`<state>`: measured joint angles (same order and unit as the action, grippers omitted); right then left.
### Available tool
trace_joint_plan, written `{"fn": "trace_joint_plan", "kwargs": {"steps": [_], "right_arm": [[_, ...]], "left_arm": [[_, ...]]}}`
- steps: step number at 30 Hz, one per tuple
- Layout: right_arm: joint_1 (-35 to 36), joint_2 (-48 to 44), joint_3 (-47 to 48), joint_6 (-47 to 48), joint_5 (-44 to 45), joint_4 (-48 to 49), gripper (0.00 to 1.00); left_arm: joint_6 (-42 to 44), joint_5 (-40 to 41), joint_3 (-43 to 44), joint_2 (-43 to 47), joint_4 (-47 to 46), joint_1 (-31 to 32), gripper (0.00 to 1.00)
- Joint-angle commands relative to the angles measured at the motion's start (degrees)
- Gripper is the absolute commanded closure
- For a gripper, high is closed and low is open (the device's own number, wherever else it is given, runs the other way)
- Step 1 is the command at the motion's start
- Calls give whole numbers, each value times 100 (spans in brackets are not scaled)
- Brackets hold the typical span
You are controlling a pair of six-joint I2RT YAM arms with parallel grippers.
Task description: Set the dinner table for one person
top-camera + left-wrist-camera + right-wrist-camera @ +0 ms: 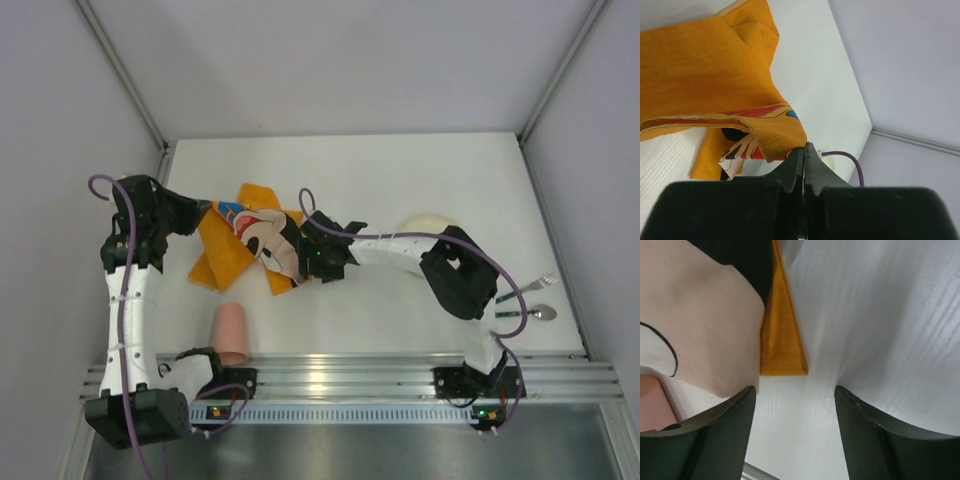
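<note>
The orange cartoon-mouse placemat [225, 250] lies crumpled and folded on the left part of the white dinner table [400, 170]. My left gripper [203, 213] is shut on the placemat's far-left corner; in the left wrist view the cloth [715, 65] hangs from the closed tips [805, 147] above the tabletop. My right gripper [297, 262] is open and low over the placemat's near-right corner. In the right wrist view that orange corner [782, 350] lies on the table just beyond the gripper [795, 405], not between the fingers.
A pink cup [230, 333] lies on its side near the front rail, and its edge shows in the right wrist view [652, 400]. A cream plate [428, 225] sits at the right, partly behind the right arm. A fork [535, 285] and spoon [541, 313] lie at the far right.
</note>
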<state>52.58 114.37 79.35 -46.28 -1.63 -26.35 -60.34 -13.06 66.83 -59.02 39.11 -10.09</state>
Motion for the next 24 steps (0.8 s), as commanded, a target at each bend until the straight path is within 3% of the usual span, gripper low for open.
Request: {"fn": "trace_joint_plan", "kwargs": {"steps": [1, 5, 8, 19, 24], "right_arm": [[165, 568, 273, -144, 145, -388, 37], [165, 903, 388, -241, 312, -468, 61], [165, 1087, 414, -250, 312, -459, 72], [60, 1184, 142, -180, 330, -389, 99], [-72, 783, -24, -136, 426, -397, 100]], "left_arm": [[-119, -153, -73, 163, -290, -20, 100], [-5, -162, -65, 155, -211, -37, 100], [109, -179, -21, 146, -150, -28, 100], [285, -285, -117, 23, -158, -11, 100], [558, -223, 128, -144, -149, 121, 100]]}}
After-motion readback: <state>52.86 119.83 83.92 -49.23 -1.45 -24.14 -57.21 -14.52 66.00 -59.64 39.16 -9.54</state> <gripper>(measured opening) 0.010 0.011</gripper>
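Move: The near right corner of the orange cloth, a narrow strip showing beside the Mickey print, lies about 2 cm left, 1 cm ahead and 2 cm below the open right hand. From that hand, the Mickey face is roughly 9 cm left and 9 cm ahead at about its height; the pink cup is some 19 cm left, 13 cm back and 1 cm higher. From the left hand, the corner is about 18 cm right, 6 cm back and 28 cm down. Leftward, easing down and slightly forward, the right hand slides about 2.5 cm in to the orange cloth's near right corner and sinks roughly 1 cm, its attitude nearly unchanged. Its wide-open fingers close fully along the way, pinching the corner's thin edge. The left hand stays almost in place, sagging about 1 cm, and keeps its shut grip on the cloth's raised corner. ##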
